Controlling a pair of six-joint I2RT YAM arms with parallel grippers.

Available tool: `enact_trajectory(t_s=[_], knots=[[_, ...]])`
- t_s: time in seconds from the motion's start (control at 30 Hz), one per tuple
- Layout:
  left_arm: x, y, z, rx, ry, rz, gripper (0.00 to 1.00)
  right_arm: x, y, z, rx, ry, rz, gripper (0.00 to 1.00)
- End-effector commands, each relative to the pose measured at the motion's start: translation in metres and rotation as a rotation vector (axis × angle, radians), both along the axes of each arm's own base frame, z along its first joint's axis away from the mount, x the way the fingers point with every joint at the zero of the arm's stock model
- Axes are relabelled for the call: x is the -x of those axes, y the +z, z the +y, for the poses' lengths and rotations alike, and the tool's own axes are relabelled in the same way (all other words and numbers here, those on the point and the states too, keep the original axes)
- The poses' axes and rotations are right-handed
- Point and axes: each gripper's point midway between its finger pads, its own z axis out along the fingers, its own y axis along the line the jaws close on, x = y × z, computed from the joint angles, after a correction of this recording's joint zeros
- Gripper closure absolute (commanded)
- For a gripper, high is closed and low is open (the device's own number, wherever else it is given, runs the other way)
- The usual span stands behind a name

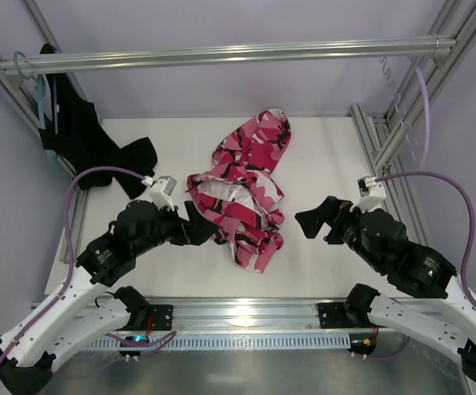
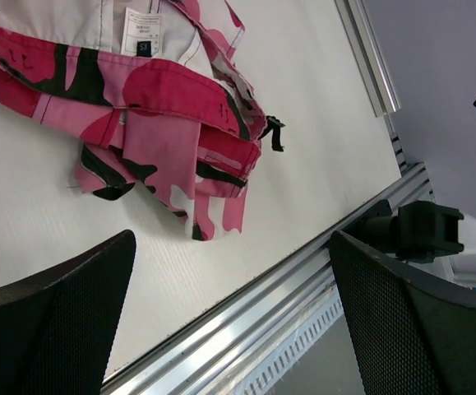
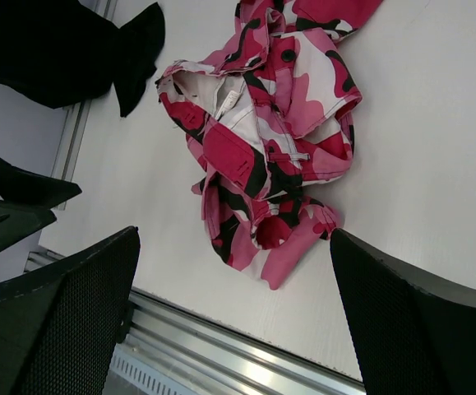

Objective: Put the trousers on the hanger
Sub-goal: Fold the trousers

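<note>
The trousers [image 1: 246, 193], in pink, crimson, white and black camouflage, lie crumpled in the middle of the table. They show at the upper left of the left wrist view [image 2: 155, 107] and in the upper middle of the right wrist view [image 3: 270, 140]. My left gripper [image 1: 203, 226] stands open just left of the heap, with nothing between its fingers [image 2: 57, 321]. My right gripper [image 1: 313, 220] is open a short way right of the heap, also with nothing in it [image 3: 233, 321]. A thin pale hanger [image 1: 388, 86] hangs faintly visible from the rail's right end.
A plain black garment [image 1: 81, 132] hangs on a teal-blue hanger [image 1: 36, 90] at the rail's left end and drapes onto the table; it also shows in the right wrist view [image 3: 48, 49]. An aluminium rail [image 2: 246, 313] runs along the table's near edge. Frame posts stand at both sides.
</note>
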Motion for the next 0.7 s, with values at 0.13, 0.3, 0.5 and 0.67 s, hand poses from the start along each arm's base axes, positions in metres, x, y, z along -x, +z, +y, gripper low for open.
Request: enact_trajectory(t_s=[0.13, 0.3, 0.5, 0.67], knots=[[-0.032, 0.007, 0.018, -0.096, 0.170, -0.031, 0.00, -0.026, 0.000, 0.008, 0.088, -0.047, -0.041, 0.00], [-0.071, 0.022, 0.032, -0.209, 0.270, -0.052, 0.00, -0.053, -0.019, 0.031, 0.229, -0.017, -0.058, 0.00], [-0.113, 0.007, 0.021, -0.199, 0.213, -0.025, 0.01, -0.076, -0.067, 0.055, 0.239, 0.046, 0.023, 0.03], [-0.143, -0.029, 0.025, -0.293, 0.259, 0.047, 0.06, -0.081, -0.114, 0.056, 0.242, 0.053, 0.092, 0.23]])
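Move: The left end of the trousers' waistband lies about 16 cm ahead of my left hand, 3 cm to its left and 12 cm below. The waistband's right end, with the black tie, is roughly 8 cm ahead, 9 cm left and 15 cm below my right hand. The lower leg ends level with my right hand, 15 cm to its left; the upper leg lies some 33 cm ahead and 14 cm right of my left hand. I bring both open hands in over the two ends of the waistband. My left hand reaches about 12 cm forward and slightly left, dipping only at the end, turning counter-clockwise while its left side tips up. My right hand drops about 11 cm, faster towards the end, going forward and somewhat left, rolling its left side down nearly 20 degrees, its fingers just starting to close. ##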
